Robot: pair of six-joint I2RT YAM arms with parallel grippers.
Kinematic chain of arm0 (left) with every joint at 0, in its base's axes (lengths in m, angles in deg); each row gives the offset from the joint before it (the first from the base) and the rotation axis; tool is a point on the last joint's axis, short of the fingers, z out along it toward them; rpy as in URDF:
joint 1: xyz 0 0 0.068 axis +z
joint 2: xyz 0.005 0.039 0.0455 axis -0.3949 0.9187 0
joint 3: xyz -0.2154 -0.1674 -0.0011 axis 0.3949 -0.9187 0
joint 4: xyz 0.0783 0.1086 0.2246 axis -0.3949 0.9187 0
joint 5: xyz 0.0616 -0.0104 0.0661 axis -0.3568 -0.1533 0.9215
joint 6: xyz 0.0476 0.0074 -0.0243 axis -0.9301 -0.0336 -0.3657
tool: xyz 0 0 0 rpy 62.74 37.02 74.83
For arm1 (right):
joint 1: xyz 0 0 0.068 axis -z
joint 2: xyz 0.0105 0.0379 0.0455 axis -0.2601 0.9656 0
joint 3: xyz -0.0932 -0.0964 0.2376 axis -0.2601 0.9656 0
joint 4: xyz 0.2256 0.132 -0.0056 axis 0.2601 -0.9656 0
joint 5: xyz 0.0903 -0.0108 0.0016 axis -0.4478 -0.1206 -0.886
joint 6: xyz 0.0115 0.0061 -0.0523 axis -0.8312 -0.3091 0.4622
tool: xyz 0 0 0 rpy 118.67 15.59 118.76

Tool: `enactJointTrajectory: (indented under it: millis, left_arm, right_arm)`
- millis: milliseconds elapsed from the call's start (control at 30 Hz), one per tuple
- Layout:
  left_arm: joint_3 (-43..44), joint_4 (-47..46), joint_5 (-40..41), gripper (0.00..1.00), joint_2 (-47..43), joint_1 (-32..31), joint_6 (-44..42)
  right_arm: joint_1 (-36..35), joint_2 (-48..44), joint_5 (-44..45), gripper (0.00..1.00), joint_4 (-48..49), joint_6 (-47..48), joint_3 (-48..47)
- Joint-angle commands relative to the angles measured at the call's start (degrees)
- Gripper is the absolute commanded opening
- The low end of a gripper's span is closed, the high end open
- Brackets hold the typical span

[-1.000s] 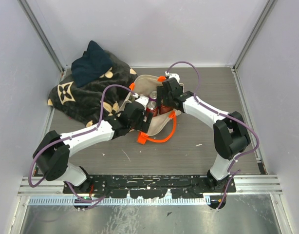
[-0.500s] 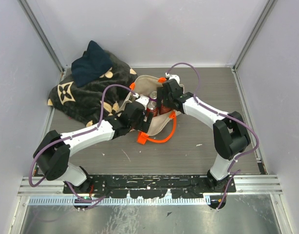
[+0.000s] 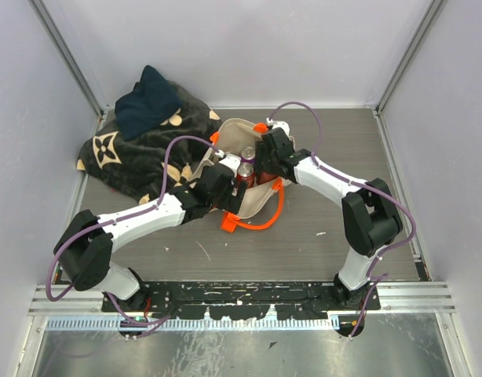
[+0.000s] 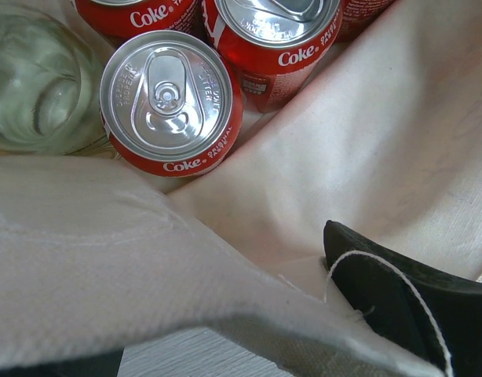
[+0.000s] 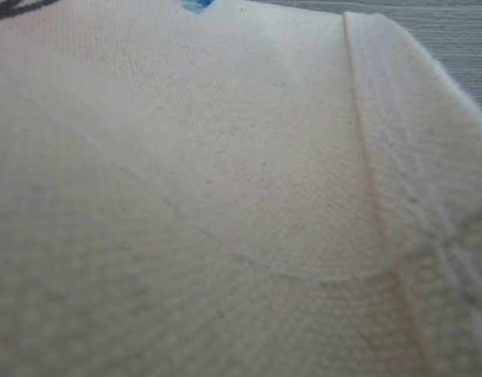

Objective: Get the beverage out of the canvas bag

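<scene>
The cream canvas bag (image 3: 253, 200) with orange handles (image 3: 261, 224) stands mid-table, mouth up. Red Coke cans (image 3: 246, 155) stand inside it. The left wrist view shows a can's top (image 4: 166, 98), another can (image 4: 276, 23) and a clear glass bottle (image 4: 33, 86). My left gripper (image 3: 225, 190) straddles the bag's near rim (image 4: 107, 259): one black finger (image 4: 398, 306) is inside, the other mostly hidden under canvas, with a wide gap. My right gripper (image 3: 264, 161) is at the bag's right side. Its wrist view shows mostly canvas (image 5: 225, 204), and its fingers are hidden.
A dark patterned blanket (image 3: 139, 153) with a navy cloth (image 3: 147, 102) on it lies at the back left, touching the bag. Grey walls enclose the table on three sides. A rail (image 3: 241, 294) runs along the near edge.
My right gripper has edged slightly closer to the bag and its cable has shifted. The left arm has not moved.
</scene>
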Motion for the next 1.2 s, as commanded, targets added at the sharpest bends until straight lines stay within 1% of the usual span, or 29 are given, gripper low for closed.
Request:
enactJointTrajectory:
  millis: [0, 200, 333, 500, 633, 967, 1033, 1167]
  left_arm:
    - [0.6, 1.2, 2.2, 0.98, 1.3, -0.1, -0.6]
    - [1.5, 1.9, 2.7, 0.98, 1.5, -0.2, -0.7]
    - [1.6, 1.9, 2.8, 0.98, 1.1, -0.3, -0.6]
    - [1.3, 1.5, 3.0, 0.98, 1.0, -0.6, -0.5]
    - [0.8, 1.0, 3.0, 0.98, 0.9, -0.8, -0.1]
    - [1.1, 1.1, 2.8, 0.98, 1.1, -1.1, 0.0]
    - [1.2, 1.4, 2.9, 0.98, 1.2, -1.1, -0.1]
    - [1.6, 2.0, 3.0, 0.98, 1.2, -1.1, -0.1]
  right_arm:
    - [1.2, 2.8, 0.5, 0.0, -10.3, 1.6, 3.3]
    - [0.8, -4.4, 1.6, 0.0, -8.4, 4.0, 2.8]
    - [0.0, -8.7, 1.8, 0.0, -9.6, 6.3, -0.8]
    - [-1.9, -13.3, 4.5, 0.0, -12.1, 7.6, -6.3]
    - [-3.3, -18.1, 5.6, 0.0, -10.6, 8.7, -7.9]
    - [-3.5, -27.5, 7.4, 0.0, -9.6, 10.9, -13.4]
    - [-3.5, -29.1, 8.9, 0.0, -9.4, 11.9, -14.7]
    - [-3.5, -31.6, 15.8, 0.0, -8.7, 15.2, -17.1]
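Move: My right hand already grips a red Coke can low in the canvas bag, its middle about 3 cm straight below my hand point. The next Coke can is some 6 cm to the left and 2 back, a purple can 6 left and 4 ahead; both middles lie about 4 cm lower than my hand. The bag's right rim is roughly 8 cm to the right. From my left hand, the gripped can lies about 12 cm ahead, 10 right and 4 below. I keep my right fingers closed on the Coke can and draw it almost straight up out of the bag, some 23 cm, slowly at first and then fast, easing about 6 cm back and 4 cm right, away from the other cans. As the can rises I tip the fingers up about 25 degrees towards level. My left hand stays put, its open fingers still astride the bag's near wall. ##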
